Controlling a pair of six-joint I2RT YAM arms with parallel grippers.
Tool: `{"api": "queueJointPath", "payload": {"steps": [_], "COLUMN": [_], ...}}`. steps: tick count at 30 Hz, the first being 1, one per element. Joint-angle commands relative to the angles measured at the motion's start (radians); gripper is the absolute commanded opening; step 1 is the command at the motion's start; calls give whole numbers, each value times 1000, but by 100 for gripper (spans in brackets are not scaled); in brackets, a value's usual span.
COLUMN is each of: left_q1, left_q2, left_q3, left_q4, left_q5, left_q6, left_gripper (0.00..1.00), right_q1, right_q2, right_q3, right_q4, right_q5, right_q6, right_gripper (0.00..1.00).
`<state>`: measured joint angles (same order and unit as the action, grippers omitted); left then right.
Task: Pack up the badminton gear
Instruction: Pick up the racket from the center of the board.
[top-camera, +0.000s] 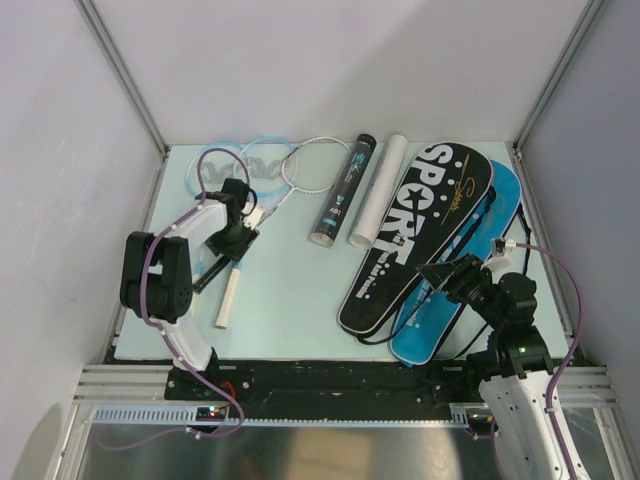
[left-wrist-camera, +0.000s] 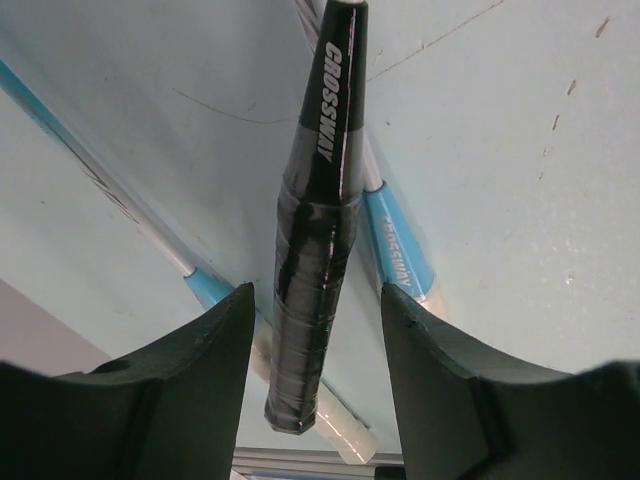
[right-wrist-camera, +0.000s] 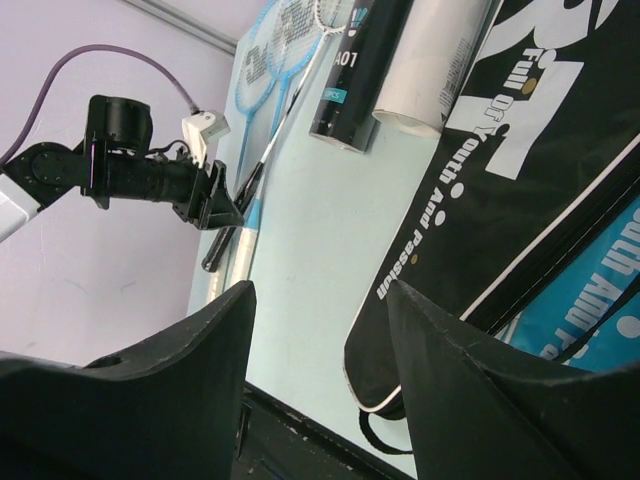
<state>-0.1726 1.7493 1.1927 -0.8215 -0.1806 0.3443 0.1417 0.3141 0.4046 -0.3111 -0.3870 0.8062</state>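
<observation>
Several rackets lie at the table's left, their light-blue heads (top-camera: 262, 160) at the back next to a white-framed head (top-camera: 318, 166). My left gripper (top-camera: 238, 232) hangs over their crossed handles. In the left wrist view, its jaws (left-wrist-camera: 317, 300) stand open on either side of a black "CROSSWAY" handle (left-wrist-camera: 318, 240), with a gap on each side. Light-blue shafts (left-wrist-camera: 398, 250) and a white grip (left-wrist-camera: 345, 428) lie beneath. A black tube (top-camera: 343, 190) and a white tube (top-camera: 378, 192) lie mid-table. My right gripper (top-camera: 447, 275) is open and empty over the near end of the black SPORT bag (top-camera: 425, 225), which overlaps the blue bag (top-camera: 455, 300).
Metal posts stand at the back corners (top-camera: 120, 70). A black rail (top-camera: 330, 378) runs along the near edge between the arm bases. In the right wrist view, the left arm (right-wrist-camera: 150, 175) shows far off past bare table (right-wrist-camera: 300, 250); the bags (right-wrist-camera: 520, 200) lie to the right.
</observation>
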Motion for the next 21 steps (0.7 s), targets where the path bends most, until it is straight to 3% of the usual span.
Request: {"api": "queueJointPath", "payload": {"steps": [1, 6, 10, 18, 21], "left_q1": [1, 8, 17, 16, 12], "left_q2": [25, 55, 64, 3, -41], "left_q3": [45, 38, 24, 27, 42], "left_q4": [23, 33, 41, 44, 42], "left_q5": [-6, 5, 57, 87, 91], "left_q6": [36, 46, 49, 11, -20], "left_gripper": [58, 56, 48, 19, 4], "right_q1": [-7, -9, -9, -10, -11], "right_q2": [-12, -10, -8, -4, 2], "right_q3": [50, 50, 50, 50, 50], "right_q4": [12, 18, 17, 14, 15], "right_q5": [-15, -14, -10, -6, -6], "right_q6": [-19, -14, -14, -9, -2], "right_gripper": [60, 60, 60, 60, 60]}}
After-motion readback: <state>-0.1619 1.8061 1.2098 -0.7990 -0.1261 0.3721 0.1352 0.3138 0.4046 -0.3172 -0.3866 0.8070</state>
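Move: The black handle of the racket lies right beneath the open left fingers, running diagonally from back-left to forward-right; its middle is some 2 cm below the hand and 1 cm to its left. The grip of the right-hand blue racket lies about 13 cm back and 2 cm left of the hand, and that of the left-hand blue racket roughly 17 cm back and 13 cm left, both about 3 cm down. From the idle right hand the black handle is some 62 cm left, 11 cm ahead and 18 cm lower. Ease the left gripper down about 1.5 cm and a touch forward, so that its fingertips straddle the black handle near its middle. Keep the fingers pointing down; as the descent ends, close them from a bit over half open to about a third and pinch the handle between both pads. ##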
